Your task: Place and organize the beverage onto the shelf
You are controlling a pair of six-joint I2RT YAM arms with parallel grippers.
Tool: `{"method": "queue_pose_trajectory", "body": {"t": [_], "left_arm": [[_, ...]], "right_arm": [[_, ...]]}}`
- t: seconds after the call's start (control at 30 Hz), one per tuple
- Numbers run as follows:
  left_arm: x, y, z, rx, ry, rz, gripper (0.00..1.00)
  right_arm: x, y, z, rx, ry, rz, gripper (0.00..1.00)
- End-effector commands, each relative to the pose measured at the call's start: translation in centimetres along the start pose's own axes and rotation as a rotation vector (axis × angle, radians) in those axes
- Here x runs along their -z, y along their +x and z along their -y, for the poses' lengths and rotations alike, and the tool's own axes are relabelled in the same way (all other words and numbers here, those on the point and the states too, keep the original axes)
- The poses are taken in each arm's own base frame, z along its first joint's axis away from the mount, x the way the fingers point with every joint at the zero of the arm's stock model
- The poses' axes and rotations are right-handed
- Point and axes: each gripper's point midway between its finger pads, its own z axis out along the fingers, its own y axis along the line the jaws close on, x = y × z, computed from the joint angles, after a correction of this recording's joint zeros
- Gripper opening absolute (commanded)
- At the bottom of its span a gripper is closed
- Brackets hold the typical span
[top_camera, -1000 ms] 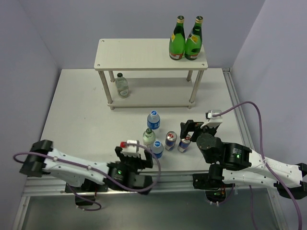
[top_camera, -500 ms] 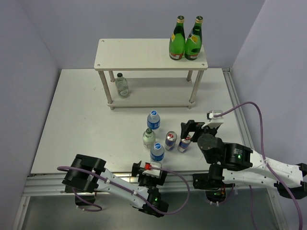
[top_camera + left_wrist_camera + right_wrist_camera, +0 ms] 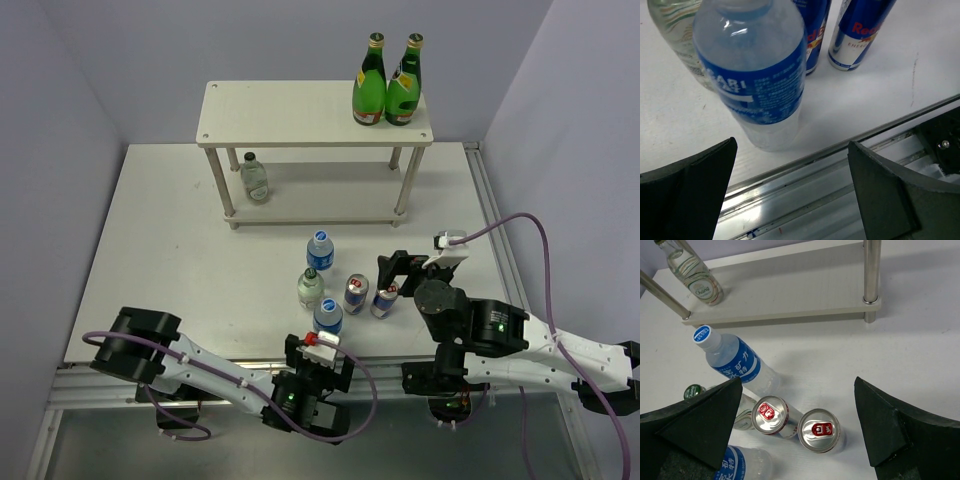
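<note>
The off-white shelf point(image 3: 300, 100) stands at the back, with two green bottles point(image 3: 386, 85) on its top board and a clear glass bottle point(image 3: 254, 177) on the lower one. On the table stand two blue-label water bottles point(image 3: 319, 250) point(image 3: 327, 315), a green-capped clear bottle point(image 3: 310, 288) and two cans point(image 3: 356, 293) point(image 3: 384, 299). My left gripper point(image 3: 319, 352) point(image 3: 792, 190) is open over the near rail, just short of the near water bottle point(image 3: 755, 70). My right gripper point(image 3: 405, 268) point(image 3: 797, 427) hangs open above the cans point(image 3: 820, 430), holding nothing.
A metal rail point(image 3: 805, 200) runs along the table's near edge under my left gripper. The shelf's lower board point(image 3: 805, 290) and a steel leg point(image 3: 871, 270) lie beyond the cans. Grey walls close in the left and right sides.
My left arm has swung round and drawn back to the near edge, its gripper now in front of the near water bottle. The right arm and all drinks stayed put.
</note>
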Motion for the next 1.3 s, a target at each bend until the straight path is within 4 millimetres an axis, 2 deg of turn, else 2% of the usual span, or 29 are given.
{"method": "queue_pose_trajectory", "body": {"t": [0.0, 0.07, 0.1, 0.2, 0.33, 0.53, 0.73, 0.93, 1.03, 1.07, 1.13, 1.17, 1.23, 1.27], "left_arm": [[-0.5, -0.8, 1.9, 0.018, 0.005, 0.014, 0.99], [-1.0, 0.0, 1.5, -0.030, -0.002, -0.001, 0.99], [-1.2, -0.4, 3.5, 0.062, 0.060, 0.001, 0.99], [-2.6, 0.0, 2.6, 0.066, 0.067, 0.001, 0.99], [-4.9, 0.5, 0.4, 0.046, -0.053, 0.022, 0.99], [-8.3, 0.9, -0.1, 0.037, -0.099, 0.028, 0.99], [-10.2, 0.3, -0.9, 0.029, -0.140, 0.052, 0.99], [-11.2, -0.3, -1.5, 0.039, -0.150, 0.073, 0.92], [-12.0, -0.4, -2.4, 0.043, -0.169, 0.083, 0.84], [-12.1, -0.5, -2.6, 0.046, -0.174, 0.087, 0.75], [-12.3, -0.5, -2.6, 0.049, -0.170, 0.091, 0.66], [-12.4, -0.3, -2.7, 0.044, -0.175, 0.090, 0.48], [-12.5, -0.2, -2.8, 0.036, -0.182, 0.084, 0.28], [-12.5, -0.1, -2.9, 0.032, -0.192, 0.081, 0.04]], "right_arm": [[0.2, -0.8, 0.3, -0.035, 0.015, 0.030, 1.00], [0.2, -0.8, 0.3, -0.033, 0.015, 0.030, 1.00], [0.1, -0.7, 0.3, -0.031, 0.016, 0.029, 1.00], [0.2, -0.7, 0.3, -0.035, 0.020, 0.027, 1.00], [0.2, -0.7, 0.3, -0.040, 0.010, 0.029, 1.00], [0.2, -0.5, 0.2, -0.034, 0.008, 0.025, 1.00], [0.1, -0.2, 0.0, -0.032, 0.004, 0.023, 1.00], [0.0, -0.1, -0.1, -0.022, 0.007, 0.021, 1.00], [0.0, -0.1, -0.1, -0.022, 0.005, 0.022, 1.00], [0.0, 0.0, -0.1, -0.021, 0.004, 0.021, 1.00], [0.0, 0.0, -0.1, -0.021, 0.004, 0.021, 1.00], [0.0, 0.0, -0.1, -0.021, 0.004, 0.021, 1.00], [-0.1, 0.0, -0.1, -0.022, 0.006, 0.023, 1.00], [0.0, 0.0, -0.1, -0.020, 0.005, 0.022, 1.00]]}}
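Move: The near blue-labelled water bottle stands about 8 cm ahead of the left gripper and 2 cm to its right, its middle roughly level with the fingers. The clear glass bottle is about 14 cm ahead and 2 cm left; the nearer can is 13 cm ahead and 8 cm right, the other can 12 cm ahead and 15 cm right. From the right gripper, the near water bottle lies about 15 cm left, 6 cm back and 15 cm below. Bring the left gripper, wide open, a couple of centimetres right and down, then drive it forward about 11 cm over the table's near edge to straddle the near water bottle, sinking some 4 cm overall and turning about 10 degrees counter-clockwise. Near the end, close the fingers onto the bottle around the lower part of its label. ##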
